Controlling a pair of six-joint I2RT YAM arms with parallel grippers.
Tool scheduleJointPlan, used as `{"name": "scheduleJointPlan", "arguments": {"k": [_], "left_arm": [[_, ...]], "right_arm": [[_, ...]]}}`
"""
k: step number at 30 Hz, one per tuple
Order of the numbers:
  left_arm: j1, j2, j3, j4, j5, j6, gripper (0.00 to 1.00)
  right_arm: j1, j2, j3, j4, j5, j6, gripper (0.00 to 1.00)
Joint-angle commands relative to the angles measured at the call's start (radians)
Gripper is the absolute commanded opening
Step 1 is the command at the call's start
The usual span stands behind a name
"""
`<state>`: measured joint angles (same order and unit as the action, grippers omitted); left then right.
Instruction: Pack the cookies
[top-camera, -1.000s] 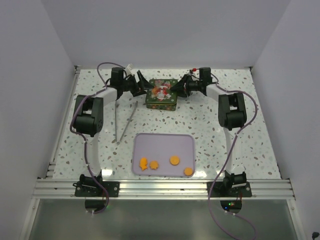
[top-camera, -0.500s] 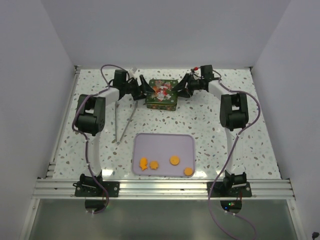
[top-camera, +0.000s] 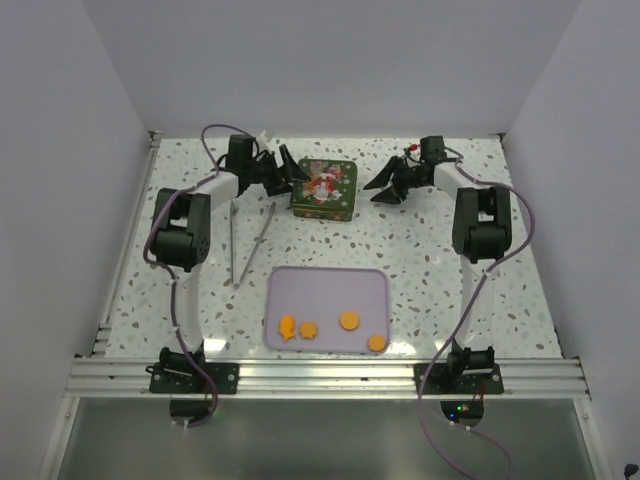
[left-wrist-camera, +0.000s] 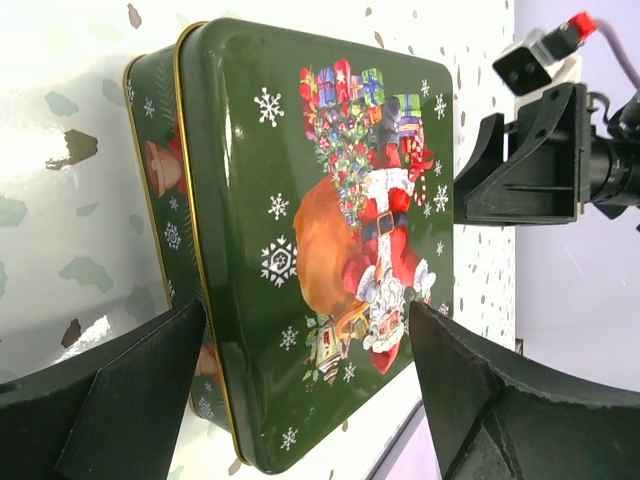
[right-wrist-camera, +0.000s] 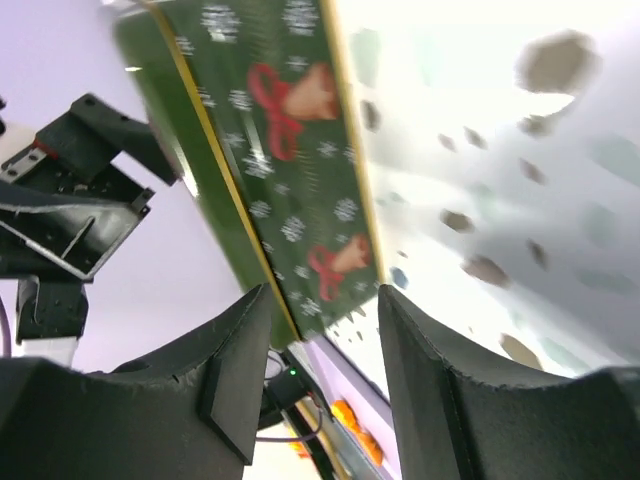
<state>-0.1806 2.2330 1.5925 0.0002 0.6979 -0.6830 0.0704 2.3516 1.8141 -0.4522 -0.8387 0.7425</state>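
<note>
Four orange cookies lie on the lilac tray (top-camera: 328, 280): a fish shape (top-camera: 287, 327), rounds (top-camera: 308, 328) (top-camera: 349, 320) and one by the right rim (top-camera: 376, 342). A closed green Santa tin (top-camera: 322, 188) stands at the back. My left gripper (top-camera: 291, 172) is open at the tin's left edge; in the left wrist view the left gripper (left-wrist-camera: 305, 310) straddles the tin's (left-wrist-camera: 300, 200) near end. My right gripper (top-camera: 385, 188) is open and empty, a gap right of the tin. In the right wrist view the right gripper (right-wrist-camera: 323, 292) faces the tin's side (right-wrist-camera: 270, 130).
Metal tongs (top-camera: 250, 243) lie on the speckled table left of the tray. White walls close in the back and both sides. An aluminium rail (top-camera: 320, 378) with the arm bases runs along the near edge.
My right gripper has drawn back to the right, away from the tin's right side. My left gripper stays at the tin's left edge. The tin and cookies have not moved.
</note>
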Motion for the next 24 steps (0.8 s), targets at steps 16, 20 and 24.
{"name": "scheduleJointPlan", "arguments": {"k": [16,20,24], "left_arm": [[-0.030,0.031,0.132,-0.117,-0.035,0.056,0.87],[-0.039,0.042,0.168,-0.179,-0.064,0.069,0.87],[-0.046,0.047,0.193,-0.218,-0.093,0.082,0.87]], "right_arm": [[0.040,-0.029,-0.157,0.263,0.052,0.198,0.14],[0.058,-0.022,-0.156,0.280,0.046,0.209,0.13],[0.072,-0.012,-0.160,0.290,0.039,0.219,0.12]]}}
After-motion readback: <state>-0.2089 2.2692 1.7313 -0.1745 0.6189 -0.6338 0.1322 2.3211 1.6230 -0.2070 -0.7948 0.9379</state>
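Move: The green cookie tin, lid on, stands about 11 cm to the right hand's left and level with it, its middle some 3 cm lower. From the left hand the same tin is about 6 cm to the right, 2 cm back and 4 cm down, with that hand's open fingers already at its left end. The tongs lie roughly 11 cm left and 15 cm back of the left hand; the tray is about 29 cm back and 10 cm left of the right hand. Swinging slightly outward from the tin while sinking about 3 cm, the right hand shuts its half-open fingers most of the way, then turns back and slides about 4 cm left, low, to bring the fingertips up against the tin's right side near the front corner. The left hand stays at the left end, fingers wide, easing barely 1 cm forward and right. ##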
